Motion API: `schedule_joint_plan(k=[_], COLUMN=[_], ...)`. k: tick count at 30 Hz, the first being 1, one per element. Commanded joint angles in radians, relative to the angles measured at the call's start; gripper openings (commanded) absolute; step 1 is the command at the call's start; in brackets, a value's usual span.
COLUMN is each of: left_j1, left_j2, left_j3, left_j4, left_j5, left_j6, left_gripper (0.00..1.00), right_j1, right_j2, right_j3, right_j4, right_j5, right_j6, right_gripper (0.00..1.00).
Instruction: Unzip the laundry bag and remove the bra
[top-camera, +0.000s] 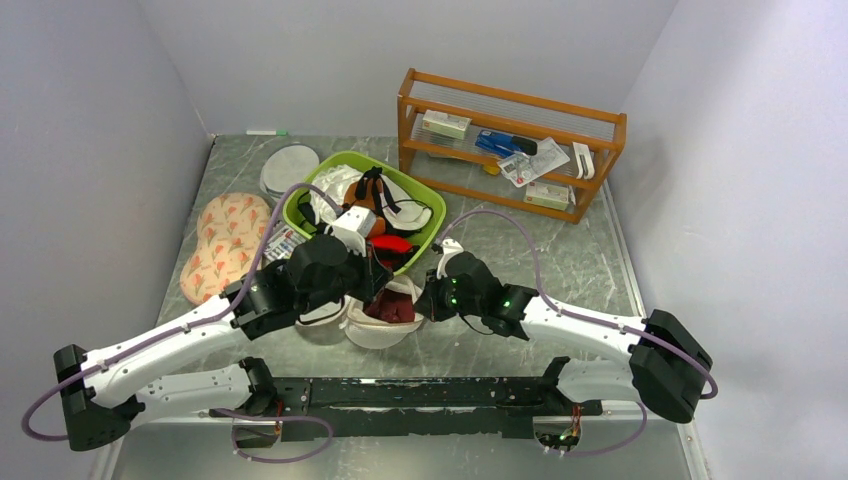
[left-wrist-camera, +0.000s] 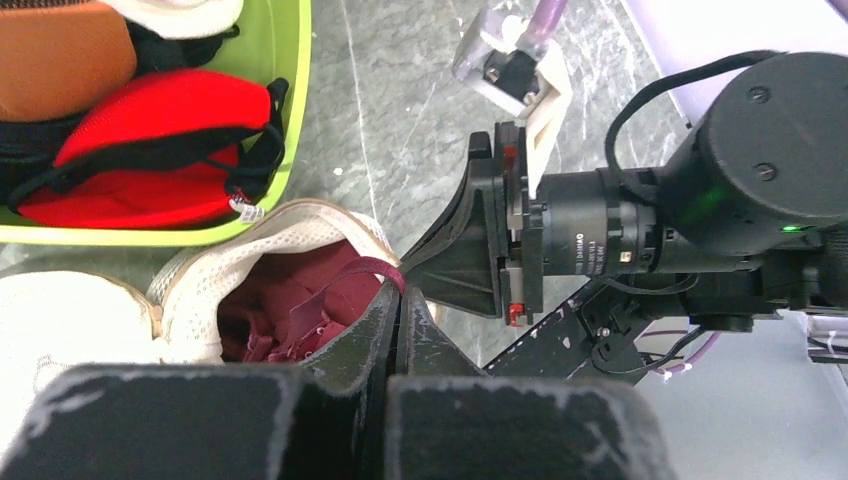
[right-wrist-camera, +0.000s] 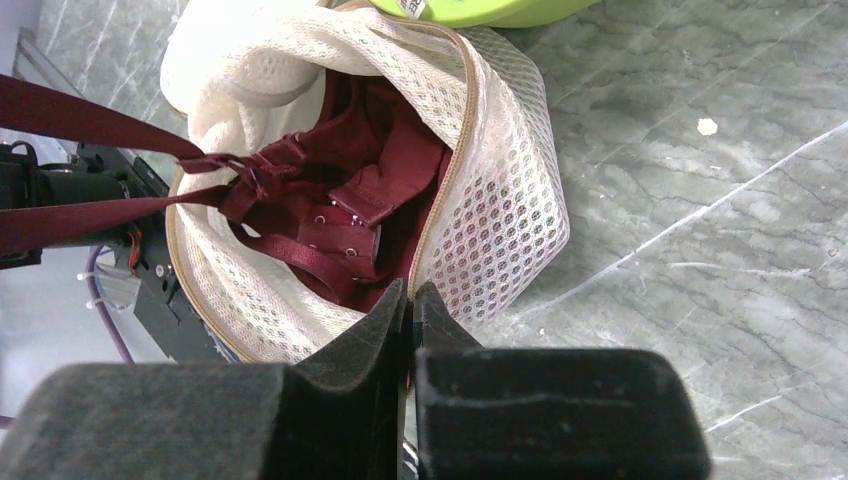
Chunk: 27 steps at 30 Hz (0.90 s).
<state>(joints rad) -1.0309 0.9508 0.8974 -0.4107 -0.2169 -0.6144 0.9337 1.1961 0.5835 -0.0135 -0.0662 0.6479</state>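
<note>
The laundry bag (top-camera: 372, 336), white mesh, lies unzipped on the table between both arms, its mouth gaping in the right wrist view (right-wrist-camera: 500, 210). Inside sits the dark maroon bra (right-wrist-camera: 330, 190), also seen from the left wrist (left-wrist-camera: 300, 290). My left gripper (left-wrist-camera: 398, 292) is shut well above the bag's mouth with a thin bra strap (left-wrist-camera: 372, 268) looped over its tips. Two straps (right-wrist-camera: 80, 115) stretch taut out of the bag towards it. My right gripper (right-wrist-camera: 410, 290) is shut on the bag's zip rim at the right side. From above, the left gripper (top-camera: 375, 285) and right gripper (top-camera: 427, 300) flank the bag.
A lime green basket (top-camera: 300, 205) of garments stands just behind the bag, with a bright red garment (left-wrist-camera: 150, 140) and an orange-brown cup (left-wrist-camera: 60, 50) in it. A flat white disc (top-camera: 289, 168), floral pads (top-camera: 225, 240) and a wooden rack (top-camera: 510, 140) lie further back.
</note>
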Motion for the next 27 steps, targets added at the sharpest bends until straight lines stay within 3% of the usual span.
schedule_joint_plan(k=[1,17,27], left_j1=[0.003,0.003,0.005], left_j2=[-0.021,-0.02,0.021], left_j3=[0.047,0.326,0.349], left_j4=[-0.016,-0.144,-0.101], left_j5=[0.004,-0.061,-0.038], left_j6=[0.051,0.188,0.209], left_gripper=[0.07,0.07,0.07], right_j1=[0.005,0.005,0.006], right_j2=[0.006,0.007,-0.052], right_j3=[0.014,0.002,0.031], right_j4=[0.008,0.048,0.0], right_j5=[0.005,-0.025,-0.015], right_j6=[-0.005,-0.03,-0.068], right_gripper=[0.02,0.04,0.07])
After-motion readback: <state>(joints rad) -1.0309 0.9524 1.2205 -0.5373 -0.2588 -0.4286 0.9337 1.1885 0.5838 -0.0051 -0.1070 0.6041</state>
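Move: The bra's body lies in the laundry bag roughly 17 cm straight below the left hand, which already holds its strap. The bag's middle is some 3 cm left and 18 cm below, level fore and aft. The lid lies about 14 cm left, level fore and aft and 20 cm down; the red pouch is 13 cm ahead, 1 cm left and 17 cm down. From the right hand, pinching the bag's rim, the bra is about 7 cm left, level fore and aft, 4 cm below. The bra is drawn upward by its strap, still pinched in the left fingers: after a slow start the left hand rises nearly straight up about 12 cm, away from the bag's mouth, easing off at the top while its fingertips tip up some 15 degrees. The right hand stays practically in place and keeps its pinch on the rim. ##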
